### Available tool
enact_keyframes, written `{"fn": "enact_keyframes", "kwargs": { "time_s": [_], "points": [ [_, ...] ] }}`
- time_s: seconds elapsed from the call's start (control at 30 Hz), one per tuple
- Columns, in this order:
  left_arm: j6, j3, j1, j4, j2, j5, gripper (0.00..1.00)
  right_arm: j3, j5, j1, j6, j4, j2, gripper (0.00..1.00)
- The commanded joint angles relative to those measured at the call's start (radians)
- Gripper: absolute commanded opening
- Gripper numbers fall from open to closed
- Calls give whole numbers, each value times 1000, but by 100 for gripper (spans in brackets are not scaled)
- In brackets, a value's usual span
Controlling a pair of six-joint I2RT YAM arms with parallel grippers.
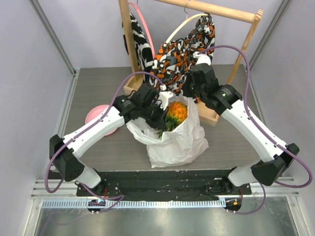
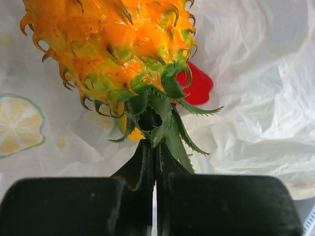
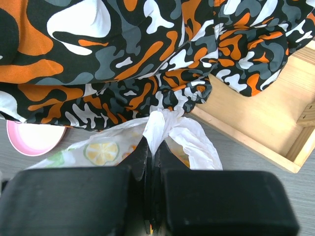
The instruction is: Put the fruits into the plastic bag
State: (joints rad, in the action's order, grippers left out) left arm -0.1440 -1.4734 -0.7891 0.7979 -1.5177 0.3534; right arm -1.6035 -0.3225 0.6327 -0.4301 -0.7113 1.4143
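Observation:
The white plastic bag [image 1: 174, 140] stands at the table's middle with its mouth held open. My left gripper [image 1: 158, 117] is shut on the green crown [image 2: 165, 123] of the orange pineapple [image 1: 177, 112] and holds it in the bag's mouth. In the left wrist view the pineapple [image 2: 113, 44] hangs in front of the bag's wall [image 2: 261, 88], with a shiny red fruit [image 2: 198, 86] and a bit of a yellow-orange fruit [image 2: 130, 132] behind it. My right gripper [image 1: 189, 93] is shut on the bag's handle loop [image 3: 160, 125] and holds it up.
An orange-black-white patterned cloth [image 1: 184, 49] hangs from a wooden rack [image 1: 241, 54] at the back, just behind the bag. Its wooden base [image 3: 256, 118] lies to the right. A round pink plate [image 1: 98, 118] sits left of the bag, under my left arm.

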Motion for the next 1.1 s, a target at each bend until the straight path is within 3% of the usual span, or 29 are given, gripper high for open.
{"fn": "enact_keyframes", "kwargs": {
  "time_s": [0.0, 0.2, 0.63, 0.83, 1.03, 1.07],
  "points": [
    [29, 24, -29, 69, 33, 45, 0, -10, -7, -2, -18, 42, -31, 2],
    [26, 99, -29, 67, 96, 28, 0, 7, -1, -2, -24, 42, -32, 2],
    [-115, 59, -59, -163, -42, 33, 1, 10, 3, -4, -25, 45, -41, 2],
    [-164, 65, -58, -177, -99, 53, 12, 13, 7, -4, -30, 46, -44, 2],
    [-181, 108, -59, -161, -73, 7, 46, 24, -1, -2, -29, 49, -54, 2],
    [-187, 111, -59, -166, -62, 4, 48, 28, -3, -4, -29, 49, -55, 2]
  ]
}}
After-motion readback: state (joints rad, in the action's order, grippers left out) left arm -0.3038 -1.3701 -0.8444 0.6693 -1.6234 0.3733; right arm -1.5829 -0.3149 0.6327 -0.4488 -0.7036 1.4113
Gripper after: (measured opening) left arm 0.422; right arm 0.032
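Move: The left hand pinches the pineapple by its leaves just inside the bag's mouth. The middle of the plastic bag lies about 4 cm to its right, 2 cm back and 9 cm below; the pineapple's body is some 6 cm right, 5 cm ahead and 3 cm lower. The red fruit lies about 8 cm right, 1 cm back and 10 cm down. From the right hand, the bag's middle is roughly 14 cm back, 6 cm left and 19 cm below. The left hand, still pinching the pineapple's leaves, first draws back nearly 4 cm and a little left while sinking, then swings about 5 cm right and slightly forward, going deeper into the bag to end some 6 cm lower, its wrist turned about 10 degrees. Near the bottom it slows and its fingers open to a bit under half, easing their pinch with the leaves still between them, while the right hand stays put and keeps the bag's rim pinched and held up. ##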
